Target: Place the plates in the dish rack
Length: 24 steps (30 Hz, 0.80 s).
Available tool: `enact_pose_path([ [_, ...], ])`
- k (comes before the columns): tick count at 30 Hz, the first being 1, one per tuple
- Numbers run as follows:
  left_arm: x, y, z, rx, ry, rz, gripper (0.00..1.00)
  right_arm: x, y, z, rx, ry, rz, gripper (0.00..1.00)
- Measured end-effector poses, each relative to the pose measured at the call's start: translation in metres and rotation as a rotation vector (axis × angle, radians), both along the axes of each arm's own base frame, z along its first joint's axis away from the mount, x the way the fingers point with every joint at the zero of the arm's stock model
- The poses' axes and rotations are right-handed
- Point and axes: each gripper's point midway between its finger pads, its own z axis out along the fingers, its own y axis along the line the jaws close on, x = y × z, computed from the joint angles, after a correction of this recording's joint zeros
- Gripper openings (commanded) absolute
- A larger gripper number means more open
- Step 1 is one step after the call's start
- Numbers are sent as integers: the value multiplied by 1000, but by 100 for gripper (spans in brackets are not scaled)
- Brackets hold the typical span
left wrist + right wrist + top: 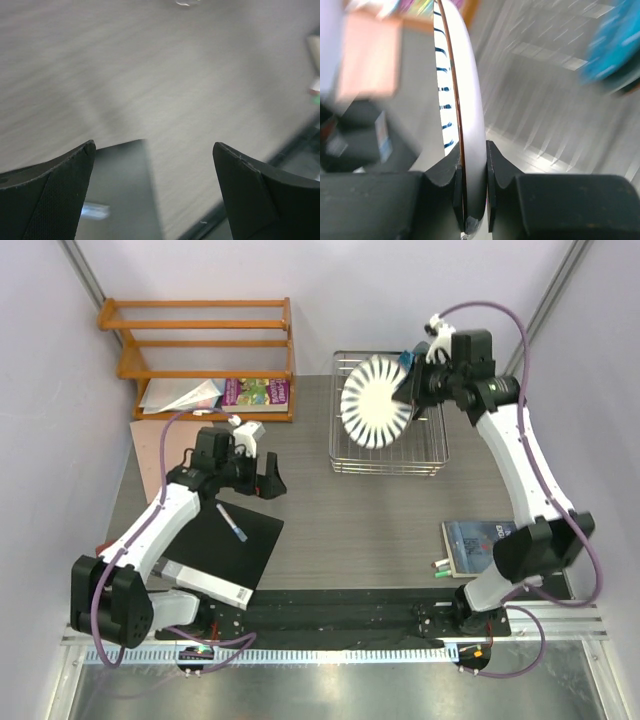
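Observation:
A white plate with black radial stripes [376,402] hangs tilted on edge over the dish rack [438,458], a silver wire rack at the back of the table. My right gripper [415,388] is shut on its rim. In the right wrist view the fingers [496,165] press both faces of the plate [470,85], with the rack's wires [555,145] blurred behind it. A blue plate [615,47] shows blurred at the upper right, and as a sliver [405,360] behind the striped one. My left gripper [262,480] [153,146] hangs open and empty over the table, left of centre.
An orange wooden shelf unit [200,340] stands at the back left with papers and a purple book [256,391] on its bottom tier. A black folder [240,545] [120,200] with a pen [232,523] lies under the left arm. A book [478,545] lies near the right arm's base.

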Motion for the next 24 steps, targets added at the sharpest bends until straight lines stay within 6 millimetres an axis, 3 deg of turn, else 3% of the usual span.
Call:
enact_pose_path([
  [4, 27, 42, 10, 210, -108, 155, 99, 95, -23, 9, -85, -129, -242, 1],
  [7, 35, 65, 14, 301, -149, 230, 100, 148, -37, 2, -153, -196, -383, 1],
  [9, 36, 77, 17, 330, -160, 276, 100, 169, -45, -9, -220, -220, -451, 1],
  [12, 34, 85, 19, 333, -169, 308, 99, 188, -48, -29, -356, -235, -521, 1],
  [17, 29, 85, 13, 317, -144, 322, 99, 201, -32, -52, -481, -245, -534, 1],
  [24, 28, 81, 11, 293, -126, 325, 99, 204, -24, -53, -545, -275, -571, 1],
])
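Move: Gripping the striped plate by its rim, the right hand has its place in the rack, just left of the dotted blue plate, about 16 cm ahead, 2 cm to its right and some 18 cm below. The blue plate stands about 15 cm ahead and 6 cm to the right, the grey-green plate 16 cm ahead and 9 cm to the right, both roughly as low. From the empty left hand that place lies some 25 cm ahead, 29 cm to the right and 2 cm lower. Swinging the striped plate about 20 cm forward over the rack, fast at first, the right hand then eases down some 5 cm, ending slightly farther right. Meanwhile its wrist turns clockwise and rolls its left side down, about 30 degrees each, lining the plate up beside the blue one; the fingers keep their hold. The open left hand draws off about 8 cm left and a little forward, then waits. ##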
